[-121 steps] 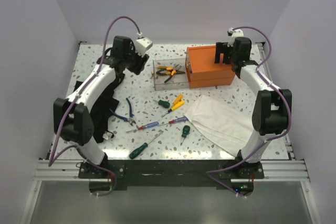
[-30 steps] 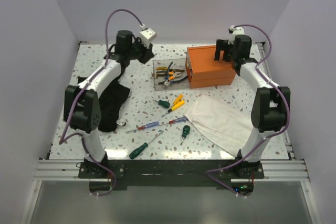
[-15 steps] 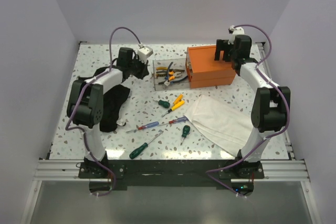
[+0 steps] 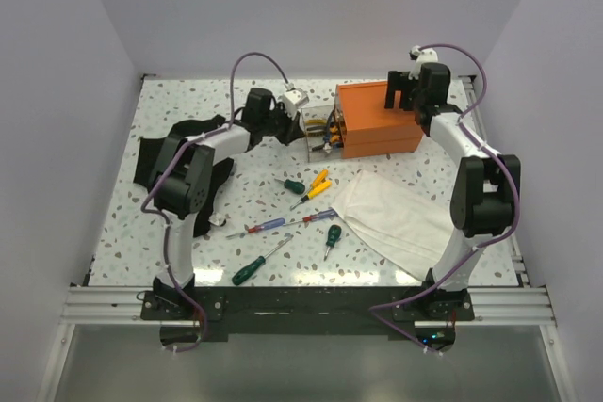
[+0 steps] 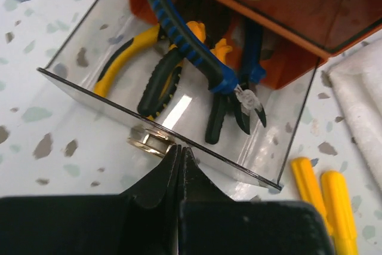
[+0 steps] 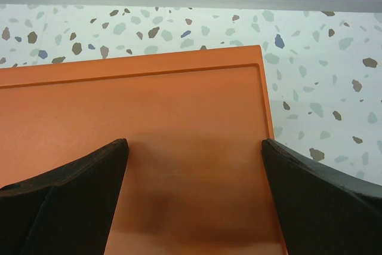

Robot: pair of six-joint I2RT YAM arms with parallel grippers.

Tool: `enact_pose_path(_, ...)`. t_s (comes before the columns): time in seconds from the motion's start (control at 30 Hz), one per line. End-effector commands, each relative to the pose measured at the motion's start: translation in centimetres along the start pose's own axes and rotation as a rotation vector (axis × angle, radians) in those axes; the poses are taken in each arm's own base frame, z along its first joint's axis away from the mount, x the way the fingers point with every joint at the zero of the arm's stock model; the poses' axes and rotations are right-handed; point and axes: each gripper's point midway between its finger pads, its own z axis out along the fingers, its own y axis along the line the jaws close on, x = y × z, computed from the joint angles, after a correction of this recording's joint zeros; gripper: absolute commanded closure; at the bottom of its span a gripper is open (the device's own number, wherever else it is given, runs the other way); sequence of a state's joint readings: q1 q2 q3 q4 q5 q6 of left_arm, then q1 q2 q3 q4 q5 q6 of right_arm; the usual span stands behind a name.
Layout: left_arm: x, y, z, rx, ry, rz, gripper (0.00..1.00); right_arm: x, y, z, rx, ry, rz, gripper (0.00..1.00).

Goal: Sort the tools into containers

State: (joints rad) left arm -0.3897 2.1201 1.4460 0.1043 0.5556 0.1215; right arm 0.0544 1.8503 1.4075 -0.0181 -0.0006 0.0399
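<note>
The orange box (image 4: pixel 377 120) stands at the back right. Its clear drawer (image 4: pixel 318 131) sticks out a short way from its left face. In the left wrist view the drawer (image 5: pixel 77 85) holds blue-handled pliers (image 5: pixel 191 46), yellow-handled pliers (image 5: pixel 119 64) and black-handled ones. My left gripper (image 5: pixel 180 150) is shut, its tips against the drawer's front wall, right of the brass knob (image 5: pixel 152 143). It also shows in the top view (image 4: pixel 301 121). My right gripper (image 6: pixel 194 165) is open over the box's top (image 6: pixel 179 106), seen too from above (image 4: pixel 405 99).
Several screwdrivers lie in the middle: green (image 4: pixel 292 185), yellow (image 4: pixel 314 185), red and blue (image 4: pixel 273 225), green (image 4: pixel 332 237), green (image 4: pixel 252 268). A white cloth (image 4: pixel 396 214) lies at the right. Black fabric (image 4: pixel 188 167) lies at the left.
The blue pliers have gone from the table into the drawer. My left gripper has moved right to the drawer's front, and the drawer has slid most of the way into the box. The right arm stayed.
</note>
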Motion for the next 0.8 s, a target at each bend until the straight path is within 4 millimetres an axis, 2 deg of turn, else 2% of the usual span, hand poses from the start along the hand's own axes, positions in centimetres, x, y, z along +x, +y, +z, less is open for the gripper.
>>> enact_pose_path(0.0,-4.3,-4.5,3.5,0.157,-0.178,0.056,1.0,13.4,1.0,-0.8,0.007,0.43,0.02,0.02)
enact_pose_path(0.2,-5.1,-5.2,7.2,0.203,-0.215,-0.007,1.0,13.7,2.1,-1.5,-0.024,0.453,0.017,0.03)
enact_pose_path(0.23,-6.6,-5.1,7.5,0.215,-0.239,-0.024,1.0,13.8,2.0,-1.6,-0.022,0.454,0.021,0.03)
enact_pose_path(0.27,-5.9,-5.1,8.2,0.234,-0.227,-0.042,1.0,14.4,2.2,-1.8,-0.026,0.467,0.022,0.03)
enact_pose_path(0.4,-7.1,-5.0,8.6,0.24,-0.245,-0.079,1.0,15.1,2.3,-2.4,-0.026,0.473,0.017,0.03)
enact_pose_path(0.47,-7.7,-4.3,7.7,0.227,-0.24,-0.128,0.97,15.4,2.4,-2.6,-0.028,0.478,0.015,0.03)
enact_pose_path(0.53,-6.4,-3.5,6.6,0.207,-0.184,-0.246,0.9,15.2,2.4,-2.7,-0.032,0.469,0.012,0.03)
enact_pose_path(0.57,-7.4,-2.4,4.9,0.173,-0.196,-0.262,0.87,15.2,2.4,-2.7,-0.03,0.465,0.009,0.03)
enact_pose_path(0.6,-6.6,-2.0,3.9,0.151,-0.158,-0.297,0.82,15.0,2.3,-2.7,-0.027,0.456,0.008,0.03)
enact_pose_path(0.63,-7.0,-2.0,2.4,0.129,-0.147,-0.289,0.79,14.9,2.2,-2.7,-0.027,0.453,0.005,0.03)
enact_pose_path(0.67,-6.9,-1.1,1.4,0.096,-0.134,-0.296,0.76,15.1,2.2,-2.7,-0.027,0.454,0.005,0.03)
enact_pose_path(0.7,-6.3,-1.2,0.6,0.084,-0.098,-0.309,0.66,14.9,2.3,-2.6,-0.029,0.445,0.003,0.03)
enact_pose_path(0.73,-6.3,-1.0,-0.2,0.07,-0.09,-0.299,0.63,14.9,2.2,-2.5,-0.027,0.44,0.007,0.03)
enact_pose_path(0.77,-7.6,-1.0,-1.4,0.05,-0.108,-0.283,0.6,15.0,2.3,-2.6,-0.029,0.439,0.006,0.03)
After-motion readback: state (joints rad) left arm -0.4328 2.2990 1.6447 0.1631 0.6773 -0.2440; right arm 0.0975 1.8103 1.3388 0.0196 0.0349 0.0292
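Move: The open lower drawer with the pliers is already against the left fingertips; its middle is about 5 cm to their right, 1 cm ahead and 2 cm lower. The orange box's middle lies some 21 cm to the right, 1 cm ahead. On the table, about 6 cm below, the green screwdriver is 11 cm back and 1 cm left, the short yellow one 9 cm back and 5 cm right. From the right hand, the drawer is roughly 20 cm left and 9 cm down. With the left fingers still shut, keep pushing the drawer front to the right into the orange box, about 10 cm, sinking 2 cm and rolling the wrist some 20 degrees overall. Then come free, back off about 4 cm left and 2 cm up, and open the fingers about a third. Keep the spread right fingers on the box top, letting them shift about 2 cm left and back. ##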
